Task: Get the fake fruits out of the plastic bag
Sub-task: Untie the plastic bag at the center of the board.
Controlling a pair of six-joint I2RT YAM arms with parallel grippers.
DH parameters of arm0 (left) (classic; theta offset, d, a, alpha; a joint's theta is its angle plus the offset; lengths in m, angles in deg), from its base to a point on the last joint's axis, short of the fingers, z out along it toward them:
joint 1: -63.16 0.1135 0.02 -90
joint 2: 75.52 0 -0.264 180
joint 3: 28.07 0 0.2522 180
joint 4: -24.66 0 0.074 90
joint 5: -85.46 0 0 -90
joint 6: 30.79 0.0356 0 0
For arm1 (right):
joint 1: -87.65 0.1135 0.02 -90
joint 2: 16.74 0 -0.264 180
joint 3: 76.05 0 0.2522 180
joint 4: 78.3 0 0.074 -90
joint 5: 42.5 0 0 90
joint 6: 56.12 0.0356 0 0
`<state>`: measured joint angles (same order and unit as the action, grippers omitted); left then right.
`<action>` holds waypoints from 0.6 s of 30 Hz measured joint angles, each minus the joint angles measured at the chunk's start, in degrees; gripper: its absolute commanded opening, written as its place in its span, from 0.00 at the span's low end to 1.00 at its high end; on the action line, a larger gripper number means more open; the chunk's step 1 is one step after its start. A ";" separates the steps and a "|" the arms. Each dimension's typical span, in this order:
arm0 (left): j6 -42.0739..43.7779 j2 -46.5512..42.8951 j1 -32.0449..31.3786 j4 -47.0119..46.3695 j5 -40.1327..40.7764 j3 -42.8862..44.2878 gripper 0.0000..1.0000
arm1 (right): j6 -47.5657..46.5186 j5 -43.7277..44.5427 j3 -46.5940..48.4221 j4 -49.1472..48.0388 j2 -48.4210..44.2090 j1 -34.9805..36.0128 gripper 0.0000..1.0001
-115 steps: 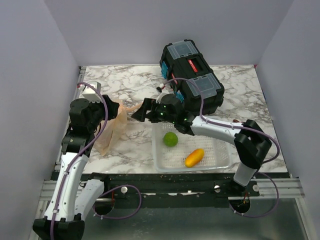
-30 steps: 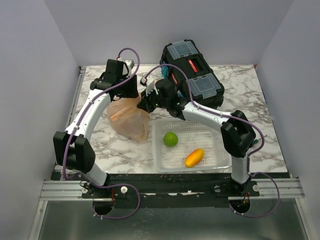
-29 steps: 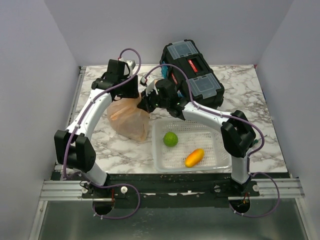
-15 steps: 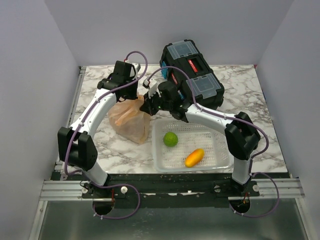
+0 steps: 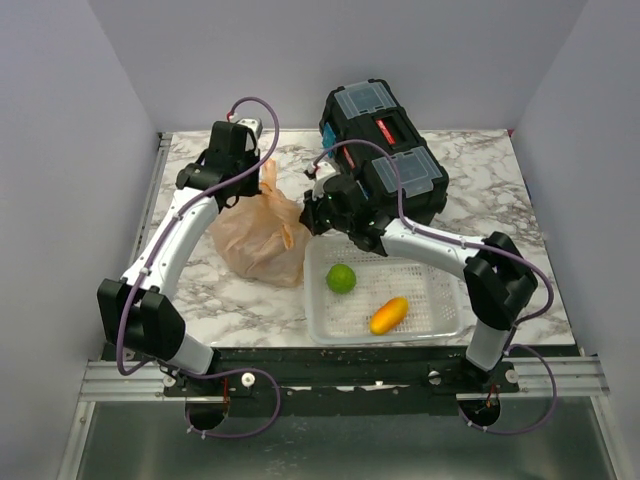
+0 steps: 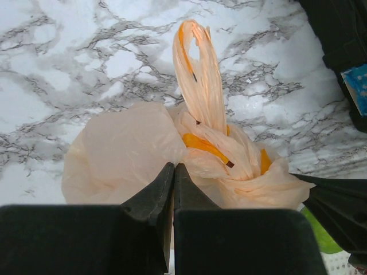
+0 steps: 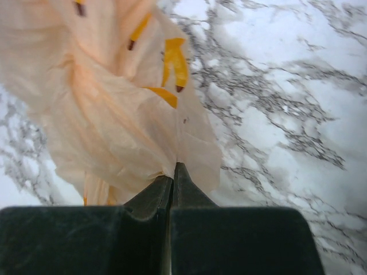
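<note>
The peach-tan plastic bag (image 5: 258,238) sits bulging on the marble table, left of the basket, with its loop handles (image 6: 198,74) standing up. No fake fruit shows; whatever is inside is hidden by the film. My left gripper (image 5: 252,192) is above the bag's far side, and in the left wrist view (image 6: 173,167) it is shut, pinching a fold of the bag. My right gripper (image 5: 311,214) is at the bag's right edge, and in the right wrist view (image 7: 174,167) it is shut on the bag's film (image 7: 114,114).
A white mesh basket (image 5: 440,328) at the front right holds a green lime-like ball (image 5: 341,278) and an orange mango-like fruit (image 5: 388,314). A black toolbox (image 5: 385,150) stands behind the right arm. Walls close in on both sides.
The bag has been pulled wider and sits a little lower and to the right. My left wrist has shifted left, and my right gripper has moved slightly right.
</note>
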<state>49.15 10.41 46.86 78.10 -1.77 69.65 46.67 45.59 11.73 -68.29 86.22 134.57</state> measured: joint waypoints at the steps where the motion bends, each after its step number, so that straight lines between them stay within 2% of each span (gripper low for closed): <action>1: 0.00 -0.37 0.26 -0.11 0.24 -0.13 0.00 | 0.85 1.84 -0.24 0.31 -0.09 0.04 0.05; 4: -0.04 -1.38 0.92 -0.57 0.46 -0.48 0.00 | 2.80 5.77 -0.39 1.73 -0.55 0.04 0.18; 10: -0.57 -2.14 0.96 -0.83 -0.50 -0.76 0.00 | 2.60 4.55 -0.26 4.13 -3.21 0.33 0.39; 13: -0.76 -2.14 0.96 -0.79 -0.98 -0.76 0.00 | 2.08 4.24 0.83 5.25 -4.55 1.14 0.46; 18: -1.14 -2.14 1.07 -0.68 -2.62 -0.74 0.00 | 0.96 3.50 3.13 5.57 -5.77 3.15 0.50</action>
<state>48.01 8.27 47.93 77.42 -4.40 68.91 47.64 49.09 14.85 -62.72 80.45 137.72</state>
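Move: The bag's knot lies some 6 cm ahead of the right hand, 7 cm to its left and a little higher; the right fingers are already pinching the bag's right side. The upright handle loop stands about 5 cm farther out than the knot. The green fruit in the tray is roughly 10 cm back from the right hand, 8 cm to its right and 10 cm below. From the left hand, shut on the bag's other side, the knot is about 4 cm right and just behind. The bag's right side is drawn a final 2 cm or so to the right by the right hand, then let go as its fingers open to about half. That hand then rises roughly 6 cm clear of the plastic, easing 2–3 cm back and drifting 2 cm left again, while the left hand keeps its pinch and lifts about 1 cm. ##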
